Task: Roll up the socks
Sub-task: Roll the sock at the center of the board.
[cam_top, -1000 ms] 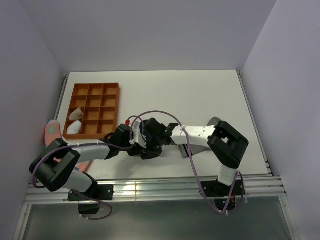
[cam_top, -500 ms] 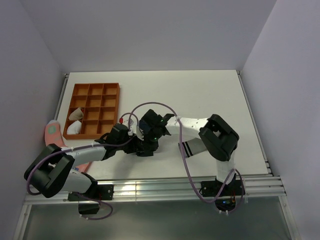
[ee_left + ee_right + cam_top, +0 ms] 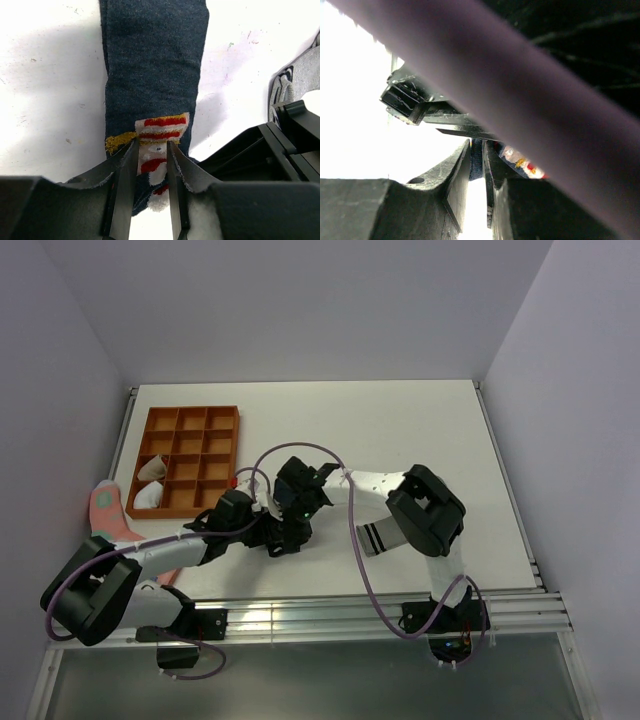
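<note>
The dark navy sock [image 3: 152,60] lies flat on the white table, stretching away from my left gripper [image 3: 152,150]. That gripper is open, and its fingers stand astride the sock's red-and-white patch [image 3: 160,130]. My right gripper [image 3: 477,147] is shut on a fold of the navy sock [image 3: 476,160], right beside the left one. From above, the left gripper [image 3: 268,536] and the right gripper [image 3: 292,532] crowd together and hide the navy sock. The grey sock [image 3: 287,90] with its dark-striped cuff [image 3: 375,538] lies just to the right, partly under the right arm.
An orange compartment tray [image 3: 236,455] stands at the back left with two pale bundles [image 3: 150,483] in it. A pink sock [image 3: 105,505] lies at the table's left edge. A purple cable [image 3: 495,85] crosses the right wrist view.
The left gripper's jaws have opened around the patch. The right gripper's jaws have narrowed onto the navy fabric. The right arm's elbow has swung leftward, and both grippers have shifted slightly left.
</note>
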{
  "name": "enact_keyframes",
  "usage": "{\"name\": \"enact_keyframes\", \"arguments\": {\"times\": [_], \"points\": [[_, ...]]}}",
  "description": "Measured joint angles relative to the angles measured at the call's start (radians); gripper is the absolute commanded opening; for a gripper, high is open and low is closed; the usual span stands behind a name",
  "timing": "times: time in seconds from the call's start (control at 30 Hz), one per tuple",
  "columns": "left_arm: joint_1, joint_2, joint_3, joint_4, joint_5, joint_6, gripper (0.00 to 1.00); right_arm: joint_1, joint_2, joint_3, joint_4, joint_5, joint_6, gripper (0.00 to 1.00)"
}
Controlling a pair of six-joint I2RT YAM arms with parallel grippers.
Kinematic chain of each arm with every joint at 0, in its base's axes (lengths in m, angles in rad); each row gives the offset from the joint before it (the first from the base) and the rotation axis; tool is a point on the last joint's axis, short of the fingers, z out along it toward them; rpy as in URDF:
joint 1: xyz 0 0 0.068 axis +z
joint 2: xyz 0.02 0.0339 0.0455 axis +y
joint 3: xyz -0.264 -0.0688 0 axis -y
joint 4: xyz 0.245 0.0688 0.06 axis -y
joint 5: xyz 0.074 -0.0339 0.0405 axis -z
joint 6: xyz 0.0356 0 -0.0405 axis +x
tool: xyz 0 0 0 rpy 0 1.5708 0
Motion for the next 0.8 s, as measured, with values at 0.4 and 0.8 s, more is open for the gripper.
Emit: {"name": "enact_keyframes", "arguments": {"times": [0.4,0.8], "points": [[-0.017,0.000,0.003,0.018,-0.019,0.005,0.28,-0.006,-0.108,-0.064,0.008,0.121,0.058,0.40],[-0.053,-0.019,0.003,0.034,-0.011,0.003,0.35,-0.043,-0.418,-0.297,0.143,0.345,0.037,0.48]]}}
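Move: The dark sock's patterned end is right under my left fingers, about 1 cm ahead, 2 cm to the right and 2 cm below. From my right hand that end is some 2 cm ahead and 1 cm below, with cloth between its fingertips. The grey sock's striped cuff lies roughly 20 cm to my right hand's right and 2 cm ahead. The divided tray is about 22 cm to my left hand's left and 19 cm farther out. I open my right fingers partway and let go of the dark sock's near end, drawing that hand up, right and forward over about 7 cm, then on to the right while it eases slightly back and down. It turns some 25 degrees so the fingers point less back towards me. My left hand rises about 1 cm and drifts 1.5 cm right, staying over the pattern with its gap about the same. ##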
